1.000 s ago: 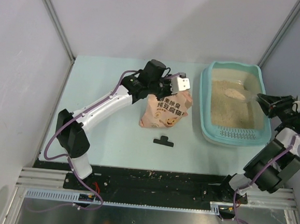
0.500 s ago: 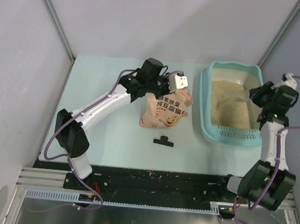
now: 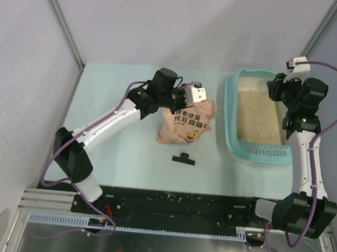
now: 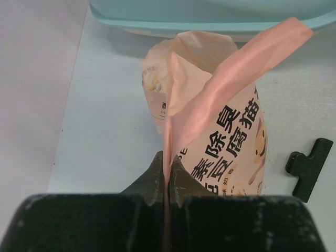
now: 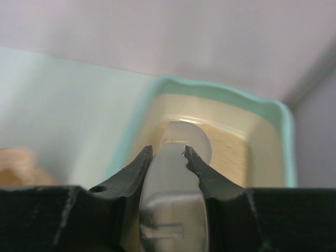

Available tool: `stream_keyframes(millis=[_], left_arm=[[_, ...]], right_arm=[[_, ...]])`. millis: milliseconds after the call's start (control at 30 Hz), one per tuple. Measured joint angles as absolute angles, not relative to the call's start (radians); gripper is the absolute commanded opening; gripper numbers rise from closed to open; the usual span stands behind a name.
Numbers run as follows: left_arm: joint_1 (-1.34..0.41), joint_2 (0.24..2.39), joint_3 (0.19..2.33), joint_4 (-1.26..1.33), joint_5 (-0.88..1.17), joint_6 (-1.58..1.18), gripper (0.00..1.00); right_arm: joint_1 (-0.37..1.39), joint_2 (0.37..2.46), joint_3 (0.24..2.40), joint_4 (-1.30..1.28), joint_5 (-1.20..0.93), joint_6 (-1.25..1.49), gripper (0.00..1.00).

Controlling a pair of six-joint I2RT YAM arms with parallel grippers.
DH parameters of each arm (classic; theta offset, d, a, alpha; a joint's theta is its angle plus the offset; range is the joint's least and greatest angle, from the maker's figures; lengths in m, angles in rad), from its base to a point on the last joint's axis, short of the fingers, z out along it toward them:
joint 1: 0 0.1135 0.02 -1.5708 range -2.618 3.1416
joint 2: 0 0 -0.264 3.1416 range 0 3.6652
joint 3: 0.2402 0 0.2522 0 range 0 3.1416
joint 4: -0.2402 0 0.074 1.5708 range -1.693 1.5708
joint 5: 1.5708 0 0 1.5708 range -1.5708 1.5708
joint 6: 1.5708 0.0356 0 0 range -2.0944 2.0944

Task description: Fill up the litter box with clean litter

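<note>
The teal litter box (image 3: 231,126) stands at the table's right, and a layer of beige clean litter (image 3: 258,117) lies inside it. My right gripper (image 3: 275,91) hovers over its far right corner, shut on the handle of a clear plastic scoop (image 5: 174,210). The scoop's bowl points down over the litter (image 5: 233,165), inside the teal rim (image 5: 220,86). My left gripper (image 3: 189,106) is shut on the top edge of the peach-pink litter bag (image 3: 186,126). In the left wrist view the fingertips (image 4: 167,163) pinch the bag's (image 4: 220,136) thin top strip, and the bag's mouth gapes open.
A black clip (image 3: 184,158) lies on the table in front of the bag and shows as the clip (image 4: 310,168) at the right of the left wrist view. The litter box's side (image 4: 210,13) lies just beyond the bag. Grey walls enclose the table on three sides.
My right arm swung from the box's right side to its far right corner. The litter heaped in the scoop a second ago is gone from it. The left arm shifted slightly left with the bag.
</note>
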State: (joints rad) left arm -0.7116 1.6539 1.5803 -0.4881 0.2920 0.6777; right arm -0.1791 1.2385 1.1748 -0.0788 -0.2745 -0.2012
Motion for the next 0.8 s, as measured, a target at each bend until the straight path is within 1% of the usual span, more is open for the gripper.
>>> stream_keyframes(millis=[167, 300, 433, 567, 800], left_arm=[[-0.710, 1.628, 1.552, -0.478, 0.292, 0.680, 0.00], [-0.709, 1.619, 1.544, -0.477, 0.291, 0.682, 0.00], [-0.708, 1.618, 1.541, -0.474, 0.291, 0.682, 0.00], [-0.707, 1.617, 1.541, -0.473, 0.291, 0.681, 0.00], [-0.707, 1.612, 1.539, -0.474, 0.292, 0.671, 0.00]], right_arm=[[-0.080, 1.232, 1.323, -0.210, -0.572, -0.109, 0.00], [-0.001, 1.246, 1.367, -0.297, -0.735, -0.071, 0.00], [0.013, 1.285, 1.368, -0.390, -0.812, -0.060, 0.00], [0.039, 1.327, 1.371, -0.454, -0.841, -0.072, 0.00], [0.147, 1.443, 1.393, -0.501, -0.810, -0.105, 0.00]])
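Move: The litter bag's open mouth, where the right hand's empty scoop is headed, lies about 27 cm to its left, some 4 cm back and 13 cm below. The litter box is about 4 cm right, 2 cm back and 26 cm down; the black clip some 31 cm left, 24 cm back, 28 cm down. From the left hand, still gripping the bag's rim, the mouth is roughly 12 cm right, 3 cm ahead and 6 cm lower. Right hand swings the held scoop some 21 cm left to the bag's mouth, rising, then dipping, turning counter-clockwise. ##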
